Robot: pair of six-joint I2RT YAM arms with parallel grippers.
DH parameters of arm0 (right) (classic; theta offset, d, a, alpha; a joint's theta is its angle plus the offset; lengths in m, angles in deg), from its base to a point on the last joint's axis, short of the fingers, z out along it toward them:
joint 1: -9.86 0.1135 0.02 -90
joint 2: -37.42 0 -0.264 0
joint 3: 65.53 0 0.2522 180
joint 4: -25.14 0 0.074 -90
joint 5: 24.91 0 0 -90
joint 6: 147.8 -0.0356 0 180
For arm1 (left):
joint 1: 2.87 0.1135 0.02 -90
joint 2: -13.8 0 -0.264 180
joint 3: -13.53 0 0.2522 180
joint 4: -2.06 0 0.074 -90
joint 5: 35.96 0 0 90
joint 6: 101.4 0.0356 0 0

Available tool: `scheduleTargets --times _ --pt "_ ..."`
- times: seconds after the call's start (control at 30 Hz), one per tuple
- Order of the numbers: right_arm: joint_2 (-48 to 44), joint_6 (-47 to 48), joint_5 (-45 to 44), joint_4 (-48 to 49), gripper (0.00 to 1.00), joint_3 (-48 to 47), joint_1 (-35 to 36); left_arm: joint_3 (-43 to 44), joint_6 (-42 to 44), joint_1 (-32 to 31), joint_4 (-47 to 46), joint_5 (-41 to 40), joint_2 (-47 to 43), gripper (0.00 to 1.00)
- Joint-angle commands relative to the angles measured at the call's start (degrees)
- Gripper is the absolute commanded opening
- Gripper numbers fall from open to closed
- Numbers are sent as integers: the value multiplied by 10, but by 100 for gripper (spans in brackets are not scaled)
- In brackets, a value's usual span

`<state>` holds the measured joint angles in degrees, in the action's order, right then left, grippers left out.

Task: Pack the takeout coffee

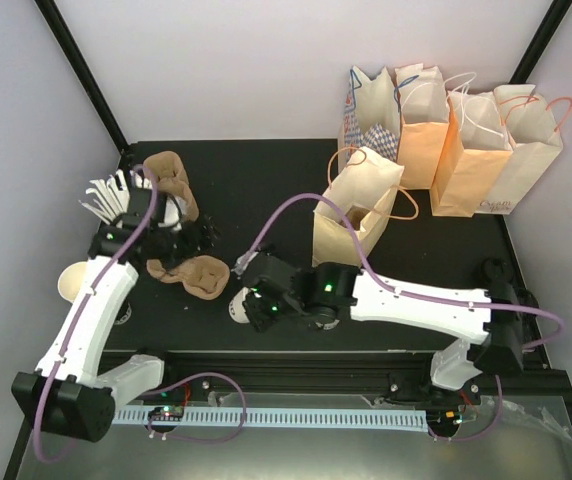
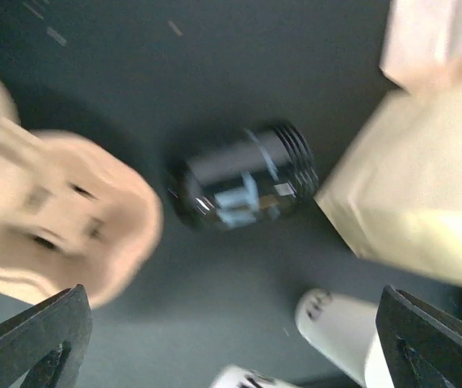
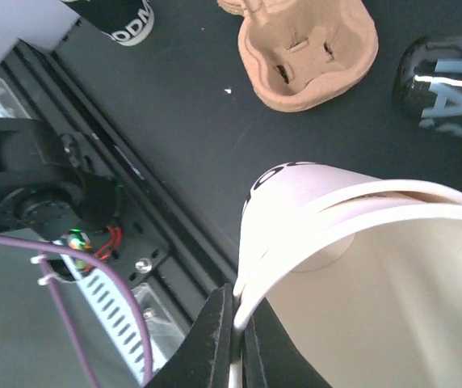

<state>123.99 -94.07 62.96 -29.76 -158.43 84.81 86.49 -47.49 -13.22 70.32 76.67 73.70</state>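
Note:
The takeout coffee (image 3: 296, 198), a white paper cup with black lettering, lies tilted near the table's front edge, its open mouth towards the right wrist camera. My right gripper (image 3: 237, 343) is shut on its rim, one finger inside the cup and one outside. From above, the cup (image 1: 236, 306) sits at the tip of the right gripper (image 1: 246, 300). My left gripper (image 1: 188, 236) hovers over a black cup (image 2: 243, 178) lying on its side, its fingers (image 2: 45, 339) spread wide with nothing between them. The white cup (image 2: 336, 323) also shows in the left wrist view.
Two brown pulp cup carriers (image 1: 171, 185) (image 1: 194, 275) lie left of centre. An open paper bag (image 1: 356, 205) stands mid-table, with several more bags (image 1: 466, 140) at the back right. A cream cup (image 1: 71, 282) sits at the left edge. Another black cup (image 3: 122, 16) is nearby.

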Motion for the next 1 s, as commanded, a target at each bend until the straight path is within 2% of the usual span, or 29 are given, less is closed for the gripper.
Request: scheduleTargets --times 0.0,0.13,0.27,0.43,0.57,0.63,0.7,0.83,0.97 --pt "58 114 -85 -76 2 -68 22 106 66 58 130 -178 52 99" --pt "139 187 -124 -100 4 -147 38 166 47 86 148 -213 73 99" --pt "227 224 -169 -145 4 -229 47 172 26 95 140 -190 72 99" --pt "279 269 -194 -164 9 -267 47 144 18 96 135 -128 72 99" --pt "294 290 -193 -166 13 -270 48 133 23 96 156 -145 79 99" --pt "297 295 -188 -162 19 -268 47 117 38 99 150 -136 80 99" --pt "300 298 -184 -160 32 -270 47 100 44 100 142 -121 79 99" --pt "292 299 -192 -162 38 -277 46 66 48 100 123 -94 66 99" --pt "247 303 -179 -141 53 -268 46 42 56 100 106 -71 44 99"
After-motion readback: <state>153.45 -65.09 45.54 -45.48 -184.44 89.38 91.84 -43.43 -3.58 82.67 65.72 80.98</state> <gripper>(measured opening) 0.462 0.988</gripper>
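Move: The right gripper has the white cup by its rim. The bare spot for that cup, beside the brown tray's near end, lies about 10 cm left of this gripper, 4 cm ahead and 15 cm below. The tray's middle is some 18 cm left and 11 ahead; the black cup 15 ahead, 3 left; the standing white cup 12 right, 2 ahead. From the left gripper, the tray's middle is about 5 cm left, 2 back and 16 below. Lower the right gripper about 8 cm while carrying the white cup 6 cm left and a little forward to the tray's near end, swinging the fingers some 40 degrees from leftward towards forward; then open about halfway off its rim, one finger still inside the mouth. Meanwhile swing the open left gripper 9 cm left, then sink 6 cm and ease back towards the tray. ##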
